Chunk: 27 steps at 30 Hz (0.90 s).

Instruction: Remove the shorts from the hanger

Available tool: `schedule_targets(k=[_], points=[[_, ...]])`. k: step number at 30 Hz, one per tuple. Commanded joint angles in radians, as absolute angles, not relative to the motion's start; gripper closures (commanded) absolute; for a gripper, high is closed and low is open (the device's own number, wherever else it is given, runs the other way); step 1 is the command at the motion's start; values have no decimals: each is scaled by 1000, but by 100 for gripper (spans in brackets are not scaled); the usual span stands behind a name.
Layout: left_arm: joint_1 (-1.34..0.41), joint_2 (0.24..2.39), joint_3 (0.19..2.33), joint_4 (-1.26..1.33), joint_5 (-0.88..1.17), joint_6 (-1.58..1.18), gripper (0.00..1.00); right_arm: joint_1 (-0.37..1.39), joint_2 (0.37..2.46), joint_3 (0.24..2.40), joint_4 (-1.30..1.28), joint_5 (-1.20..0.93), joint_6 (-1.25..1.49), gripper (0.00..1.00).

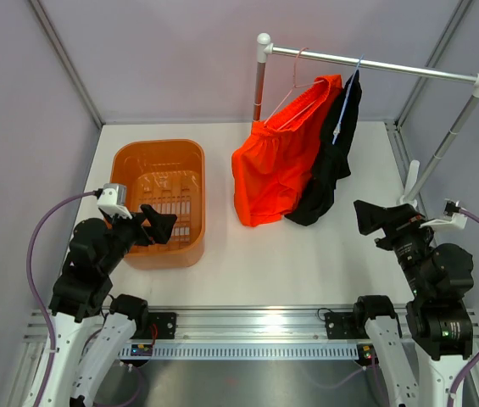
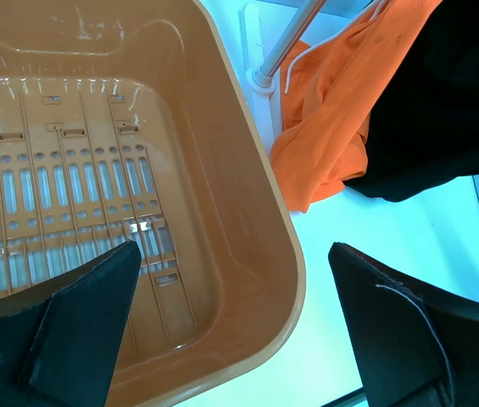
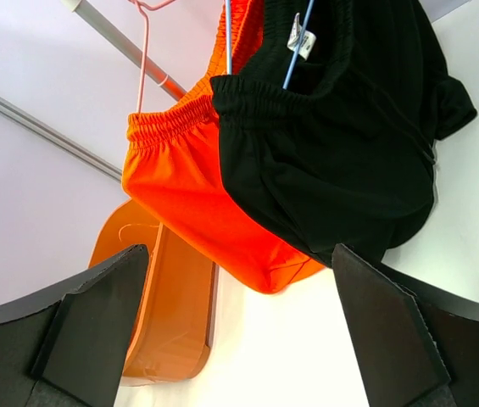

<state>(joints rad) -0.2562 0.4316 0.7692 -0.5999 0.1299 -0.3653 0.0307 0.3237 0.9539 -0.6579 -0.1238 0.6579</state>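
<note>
The orange-red shorts [image 1: 277, 165] hang on a pink hanger [image 1: 294, 85] from the silver rail [image 1: 375, 65]. The black shorts [image 1: 332, 153] hang beside them on a blue hanger [image 1: 347, 97]. Their lower ends reach down to the table. Both pairs also show in the right wrist view, orange [image 3: 188, 195] and black [image 3: 341, 144], and in the left wrist view, orange [image 2: 341, 127] and black [image 2: 451, 102]. My left gripper [image 1: 158, 225] is open over the orange basket. My right gripper [image 1: 375, 216] is open and empty, right of the black shorts, apart from them.
An orange plastic basket [image 1: 133, 161] with a slotted floor sits at the left of the white table; it has nothing in it. The rail stands on two posts, left [image 1: 260, 85] and right [image 1: 455, 131]. Grey walls close in the table's sides and back.
</note>
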Motion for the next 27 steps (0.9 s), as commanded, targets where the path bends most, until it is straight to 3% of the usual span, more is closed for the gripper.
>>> schedule_targets(k=[1, 8, 15, 24, 27], points=[[-261, 423, 764, -572, 144, -354, 1, 26, 345, 994, -655, -121, 634, 1], [-261, 423, 765, -574, 144, -354, 1, 26, 455, 1109, -716, -84, 551, 1], [-262, 400, 764, -571, 143, -354, 1, 26, 798, 1418, -744, -23, 494, 1], [-264, 399, 764, -568, 163, -351, 1, 38, 1093, 1635, -683, 61, 449, 1], [-264, 397, 762, -565, 169, -351, 1, 129, 1191, 1704, -664, 208, 407, 1]])
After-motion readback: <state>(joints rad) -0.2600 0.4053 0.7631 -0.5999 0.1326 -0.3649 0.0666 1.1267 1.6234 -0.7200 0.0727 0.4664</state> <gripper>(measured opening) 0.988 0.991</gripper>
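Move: From the right gripper, the black shorts hang about 20 cm ahead and 8 cm to the left, their middle roughly level with it. Their blue hanger's neck is some 23 cm ahead, 3 cm left and 14 cm higher; the orange shorts hang beyond them on the left, about 20 cm ahead and 19 cm left of the gripper, a little lower. From the left gripper, the black shorts are roughly 17 cm ahead, 37 cm right and 8 cm up. Send the right gripper forward about 15 cm towards the waistband of the black shorts, climbing some 8 cm early on and then running nearly level, picking up speed after a slow start. Keep the fingers wide open and touch nothing yet; meanwhile roll the hand's left side down about 15 degrees, tip it down slightly and swing it a little to the right. ##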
